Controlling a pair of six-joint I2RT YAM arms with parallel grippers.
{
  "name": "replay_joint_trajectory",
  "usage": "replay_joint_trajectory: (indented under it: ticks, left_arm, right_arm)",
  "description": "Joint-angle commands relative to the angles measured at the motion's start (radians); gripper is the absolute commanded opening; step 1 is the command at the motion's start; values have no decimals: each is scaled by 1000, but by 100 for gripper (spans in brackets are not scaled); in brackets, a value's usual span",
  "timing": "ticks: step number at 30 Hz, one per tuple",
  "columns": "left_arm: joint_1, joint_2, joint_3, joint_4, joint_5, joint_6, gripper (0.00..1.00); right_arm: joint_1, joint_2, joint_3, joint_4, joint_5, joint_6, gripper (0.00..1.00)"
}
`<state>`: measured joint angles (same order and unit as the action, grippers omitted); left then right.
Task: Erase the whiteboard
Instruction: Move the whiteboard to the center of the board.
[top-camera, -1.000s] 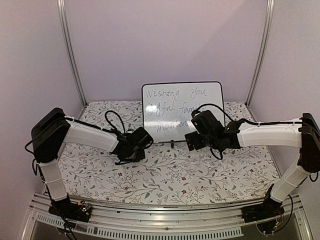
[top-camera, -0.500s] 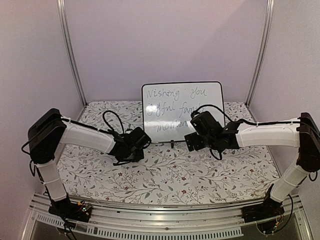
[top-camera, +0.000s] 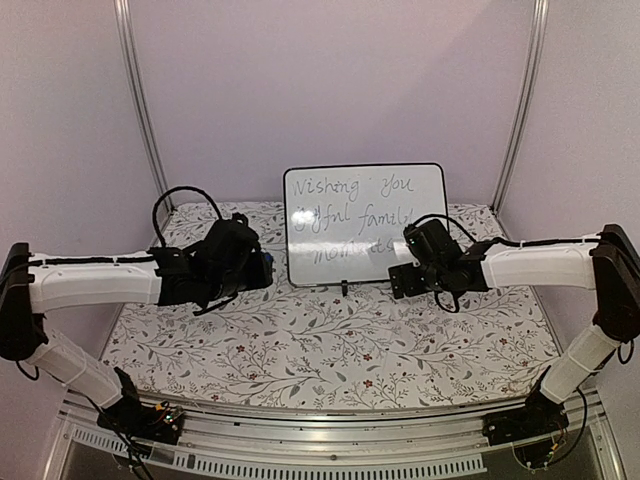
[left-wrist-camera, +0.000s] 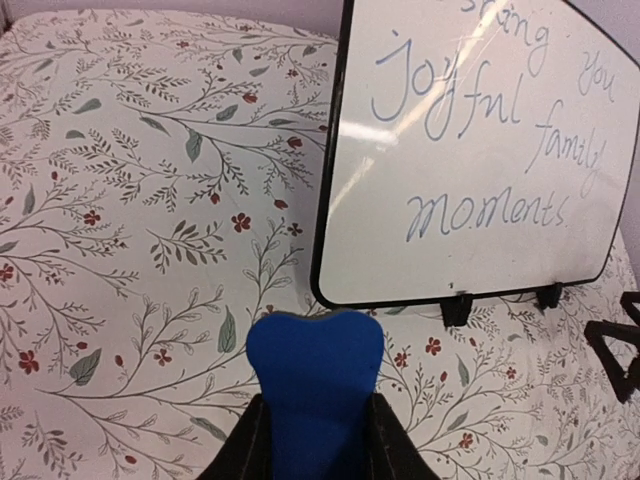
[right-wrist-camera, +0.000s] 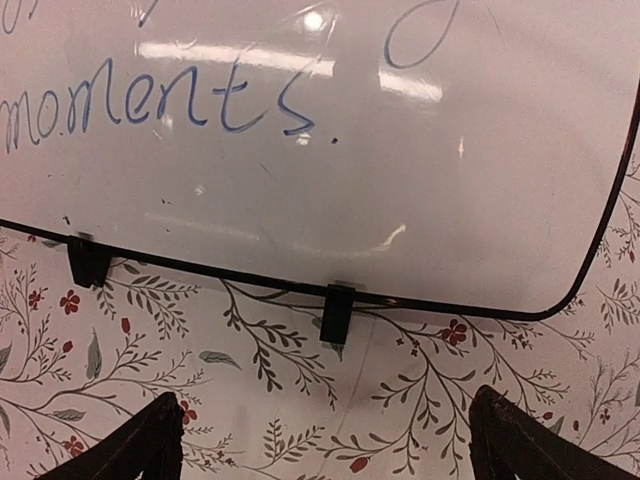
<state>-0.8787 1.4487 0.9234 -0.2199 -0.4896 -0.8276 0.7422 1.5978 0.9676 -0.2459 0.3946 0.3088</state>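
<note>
The whiteboard (top-camera: 365, 225) stands upright at the back centre on small black feet (right-wrist-camera: 337, 312), with grey handwriting across it. The left wrist view shows the whiteboard (left-wrist-camera: 470, 180) up and to the right, reading "joyful family moments". My left gripper (top-camera: 255, 268) hovers left of the board's lower left corner, shut on a blue eraser (left-wrist-camera: 315, 365) that sticks out between the jaws of the left gripper (left-wrist-camera: 318, 405). My right gripper (top-camera: 402, 282) sits in front of the board's lower right. In its own view the right gripper (right-wrist-camera: 325, 400) is open and holds nothing, just short of the whiteboard (right-wrist-camera: 330, 150).
A floral cloth (top-camera: 330, 350) covers the table. Two metal posts (top-camera: 145, 110) rise at the back corners in front of lilac walls. Black cables loop over both wrists. The right gripper's black frame (left-wrist-camera: 615, 345) shows at the edge of the left wrist view.
My left arm has stretched out higher and its gripper has moved left and back, away from the board's foot, with the blue eraser showing in it. The right gripper has shifted slightly right.
</note>
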Motion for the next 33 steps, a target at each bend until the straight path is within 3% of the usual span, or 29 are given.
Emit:
replay_joint_trajectory:
  ticks: [1,3,6,14,33]
  left_arm:
    - [7,-121,-72,46,39,87,14]
    - [7,-177,-101,64,53,104,14]
    - [10,-245,-131,66,54,126,25]
    - [27,-330,-168,51,52,119,20]
    - [28,-355,-201,19,34,95,14]
  right_arm:
    - [-38,-16,-33,53,-95,29,97]
    - [-51,-7,-38,62,-115,33,97]
    - [-55,22,-33,78,-133,35,95]
    - [-58,139,10,92,-137,44,87]
    - [-78,262,31,205,-124,29,62]
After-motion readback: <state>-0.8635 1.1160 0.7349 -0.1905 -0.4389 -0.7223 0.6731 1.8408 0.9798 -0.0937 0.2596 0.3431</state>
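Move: My right hand is empty and open, and the black clip under the right part of the whiteboard's lower edge lies about 5 cm ahead of it, 1 cm to the right and 9 cm below. The left clip sits some 10 cm left of that clip on the same edge, and the board's lower right corner about 9 cm to its right. From my left hand, which holds the blue eraser, the right clip is roughly 23 cm right, 7 cm ahead and 14 cm down. I sink my right hand about 8 cm towards the right clip, then ease it some 2 cm forward as it nears the whiteboard's lower edge, tipping the fingers a little steeper and closing them by about a third, still clear of the clip. Meanwhile my left hand, still gripping the eraser, rises, dips slightly at the end, and backs off to the left, away from the board. ##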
